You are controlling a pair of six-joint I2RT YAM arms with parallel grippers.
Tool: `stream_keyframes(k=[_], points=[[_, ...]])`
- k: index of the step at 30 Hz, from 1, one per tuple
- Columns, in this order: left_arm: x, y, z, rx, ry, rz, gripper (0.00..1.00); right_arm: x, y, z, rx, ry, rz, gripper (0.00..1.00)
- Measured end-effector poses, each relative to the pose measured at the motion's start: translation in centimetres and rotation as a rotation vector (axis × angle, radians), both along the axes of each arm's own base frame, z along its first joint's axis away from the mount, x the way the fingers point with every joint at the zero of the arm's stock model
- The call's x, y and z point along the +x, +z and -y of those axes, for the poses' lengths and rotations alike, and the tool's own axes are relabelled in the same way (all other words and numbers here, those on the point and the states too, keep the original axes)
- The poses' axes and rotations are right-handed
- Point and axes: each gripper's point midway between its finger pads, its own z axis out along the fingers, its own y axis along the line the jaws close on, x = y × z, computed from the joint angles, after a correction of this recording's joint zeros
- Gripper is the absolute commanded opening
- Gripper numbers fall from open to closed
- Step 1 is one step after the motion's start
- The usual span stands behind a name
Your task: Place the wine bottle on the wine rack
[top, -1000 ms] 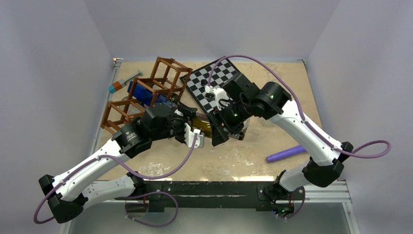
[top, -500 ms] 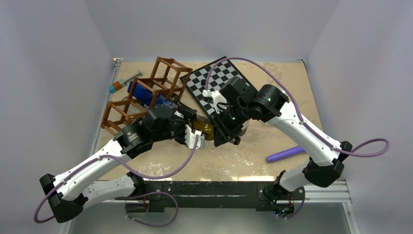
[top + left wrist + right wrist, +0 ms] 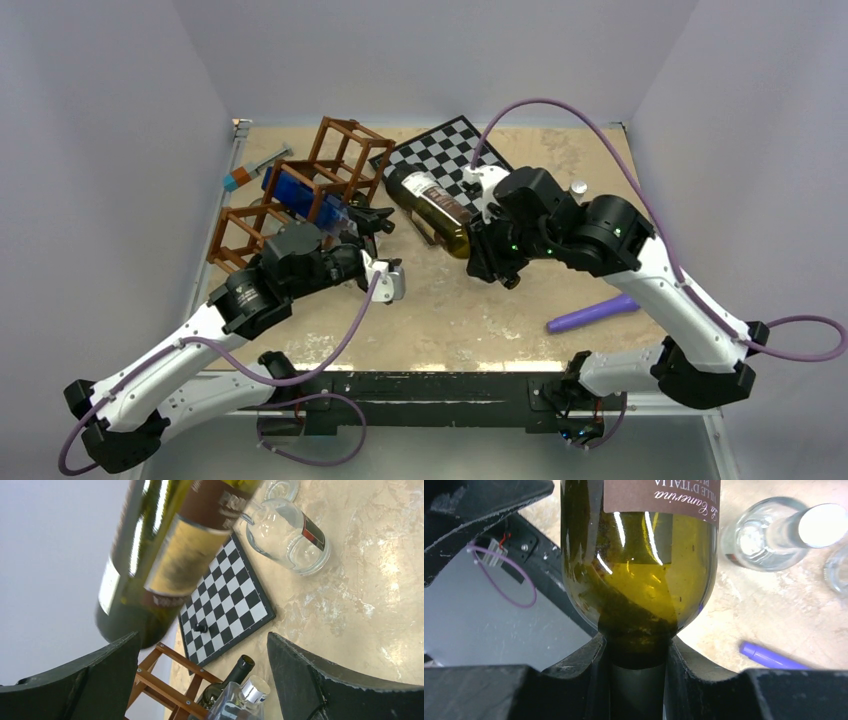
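Observation:
The wine bottle (image 3: 437,208), dark green with a brown label, hangs in the air over the checkerboard's near edge, base toward the far left. My right gripper (image 3: 479,250) is shut on its neck; in the right wrist view the neck sits clamped between the black fingers (image 3: 589,665) below the bottle (image 3: 639,555). My left gripper (image 3: 384,250) stands open and empty, left of the bottle and apart from it. From the left wrist, the bottle (image 3: 160,555) floats above the open gripper (image 3: 200,680). The reddish-brown wine rack (image 3: 335,150) stands at the far left, its bars (image 3: 165,682) just below the left fingers.
A dark bottle (image 3: 235,672) and a clear silver-capped bottle (image 3: 250,692) lie at the rack. The checkerboard (image 3: 445,150) lies behind the bottle, with a small black piece (image 3: 201,627) on it. A clear bottle (image 3: 774,535) and a purple toy bat are on the right.
My left gripper opened, let go of the wine bottle and drew back to the left. My right gripper, shut on the neck, lifted the bottle up and away toward the checkerboard.

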Motion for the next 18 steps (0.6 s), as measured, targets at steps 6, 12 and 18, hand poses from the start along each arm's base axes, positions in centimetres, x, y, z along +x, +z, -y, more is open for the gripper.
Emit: stream_keyframes(k=[6, 12, 18], points=[[-0.9, 1.2, -0.3, -0.11, 0.012, -0.054, 0.99, 0.6, 0.9, 0.6, 0.045, -0.038, 0.071, 0.0], [-4.6, 8.6, -1.3, -0.395, -0.023, -0.226, 0.99, 0.5, -2.5, -0.9, 0.039, 0.003, 0.016, 0.0], [-10.5, 21.1, -5.5, -0.711, -0.143, -0.26, 0.99, -1.1, -4.4, -2.9, 0.062, 0.09, -0.059, 0.0]])
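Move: The wine bottle hangs by its neck from the right hand, its base pointing forward-left. The rack's right-hand section lies about 27 cm ahead of this hand, 26 cm left and 19 cm lower; the blue bottle already in the rack is some 22 cm ahead and 36 cm left, the chessboard roughly 30 cm ahead and 4 cm left. From the empty left hand, that rack section is about 20 cm ahead and 8 cm left, and the wine bottle's middle 4 cm ahead and 11 cm right. The wine bottle, kept gripped by the neck in the right hand, bobs up slightly and is then lowered about 5 cm while shifting a few cm left, base end first towards the rack's right side. The left hand, already free and open, clears out quickly, rising some 20 cm while drawing back and a little left, its fingers tipping up about 40 degrees. ##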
